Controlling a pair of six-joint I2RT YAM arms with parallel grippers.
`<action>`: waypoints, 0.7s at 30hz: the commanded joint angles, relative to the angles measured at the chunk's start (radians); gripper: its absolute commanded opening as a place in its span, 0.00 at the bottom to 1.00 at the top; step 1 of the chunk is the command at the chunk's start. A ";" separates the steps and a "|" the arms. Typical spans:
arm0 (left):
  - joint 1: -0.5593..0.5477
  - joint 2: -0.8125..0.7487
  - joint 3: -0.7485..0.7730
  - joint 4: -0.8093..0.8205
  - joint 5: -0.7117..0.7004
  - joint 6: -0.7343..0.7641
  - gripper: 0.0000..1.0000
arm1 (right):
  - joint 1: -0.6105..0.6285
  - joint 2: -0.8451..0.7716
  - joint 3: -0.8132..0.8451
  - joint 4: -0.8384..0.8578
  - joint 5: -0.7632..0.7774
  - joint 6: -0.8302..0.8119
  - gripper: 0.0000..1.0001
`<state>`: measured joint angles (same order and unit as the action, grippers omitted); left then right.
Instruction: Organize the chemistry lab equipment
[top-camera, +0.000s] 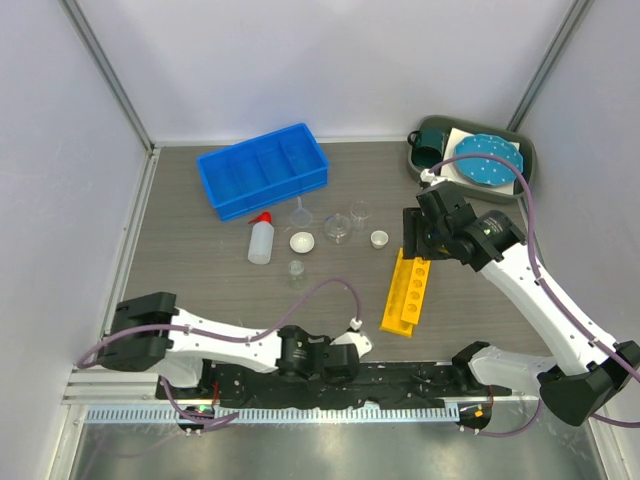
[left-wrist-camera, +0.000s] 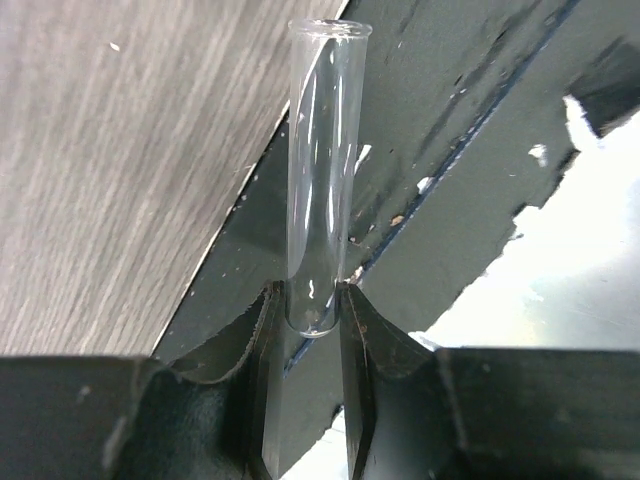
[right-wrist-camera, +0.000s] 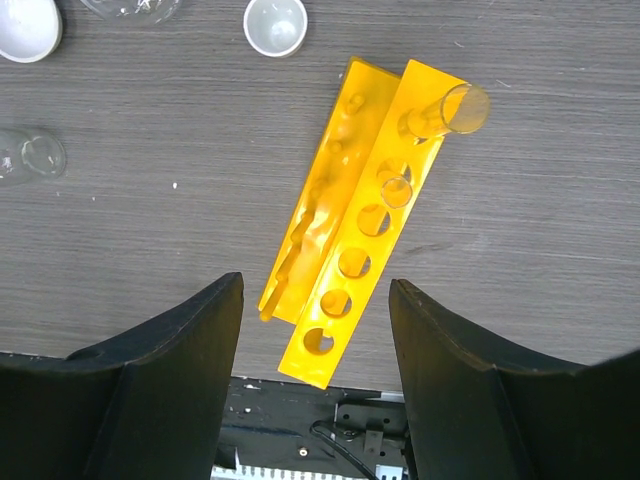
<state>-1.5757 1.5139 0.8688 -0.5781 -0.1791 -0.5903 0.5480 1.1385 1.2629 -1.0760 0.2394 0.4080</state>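
My left gripper (left-wrist-camera: 312, 295) is shut on the rounded bottom end of a clear glass test tube (left-wrist-camera: 325, 150), down over the dark base rail at the table's near edge (top-camera: 352, 345). My right gripper (right-wrist-camera: 315, 284) hangs open above the yellow holed tube rack (right-wrist-camera: 375, 210), nothing between its fingers. The rack (top-camera: 407, 290) lies on the table and holds a clear tube (right-wrist-camera: 452, 111) at its far end and a second tube (right-wrist-camera: 397, 189) in the hole beside it. Farther back stand the white squeeze bottle with red nozzle (top-camera: 260, 240), funnel (top-camera: 301, 212), flask (top-camera: 338, 227), beakers (top-camera: 359, 211) (top-camera: 296, 270) and white dishes (top-camera: 302, 242) (top-camera: 378, 238).
A blue divided bin (top-camera: 262, 168) sits at the back left. A grey-green tray (top-camera: 526, 172) at the back right holds a teal mug (top-camera: 430, 140) and a blue dotted plate (top-camera: 487, 160). Walls close in on the left, back and right.
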 joint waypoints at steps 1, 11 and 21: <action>0.052 -0.153 0.009 0.010 0.012 0.010 0.18 | 0.006 -0.032 -0.003 0.047 -0.037 -0.012 0.66; 0.235 -0.468 -0.031 0.053 0.176 0.064 0.18 | 0.006 -0.023 0.047 0.074 -0.181 -0.031 0.65; 0.388 -0.549 -0.025 0.155 0.337 0.110 0.18 | 0.006 -0.043 0.090 0.123 -0.576 -0.040 0.66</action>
<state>-1.2335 0.9821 0.8444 -0.5175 0.0479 -0.5217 0.5480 1.1271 1.3262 -1.0168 -0.1085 0.3885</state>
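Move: The left fingers already hold the test tube by its closed end over the front table edge, its open end pointing right and forward. The open right gripper waits about 23 cm ahead of the left hand, 18 cm to its right and 19 cm higher. The tube's middle thus lies some 20 cm back, 13 cm left and 17 cm below the right hand. The yellow rack stands about 19 cm ahead of the left hand and 19 cm right, and the white cup 31 cm ahead and 12 cm right, both near its height. The left arm lifts the test tube about 15 cm off the front edge while carrying it some 6 cm forward, its grip unchanged, and rolls about 30 degrees so that the fingers swing from pointing mostly down to pointing right, towards the right gripper. Starting slowly and then quickening, the empty right hand leaves its place above the yellow rack, going about 6 cm left and 3 cm up towards the tube, its left side lifting and the hand turning some 15 degrees counter-clockwise with the fingers kept open. ##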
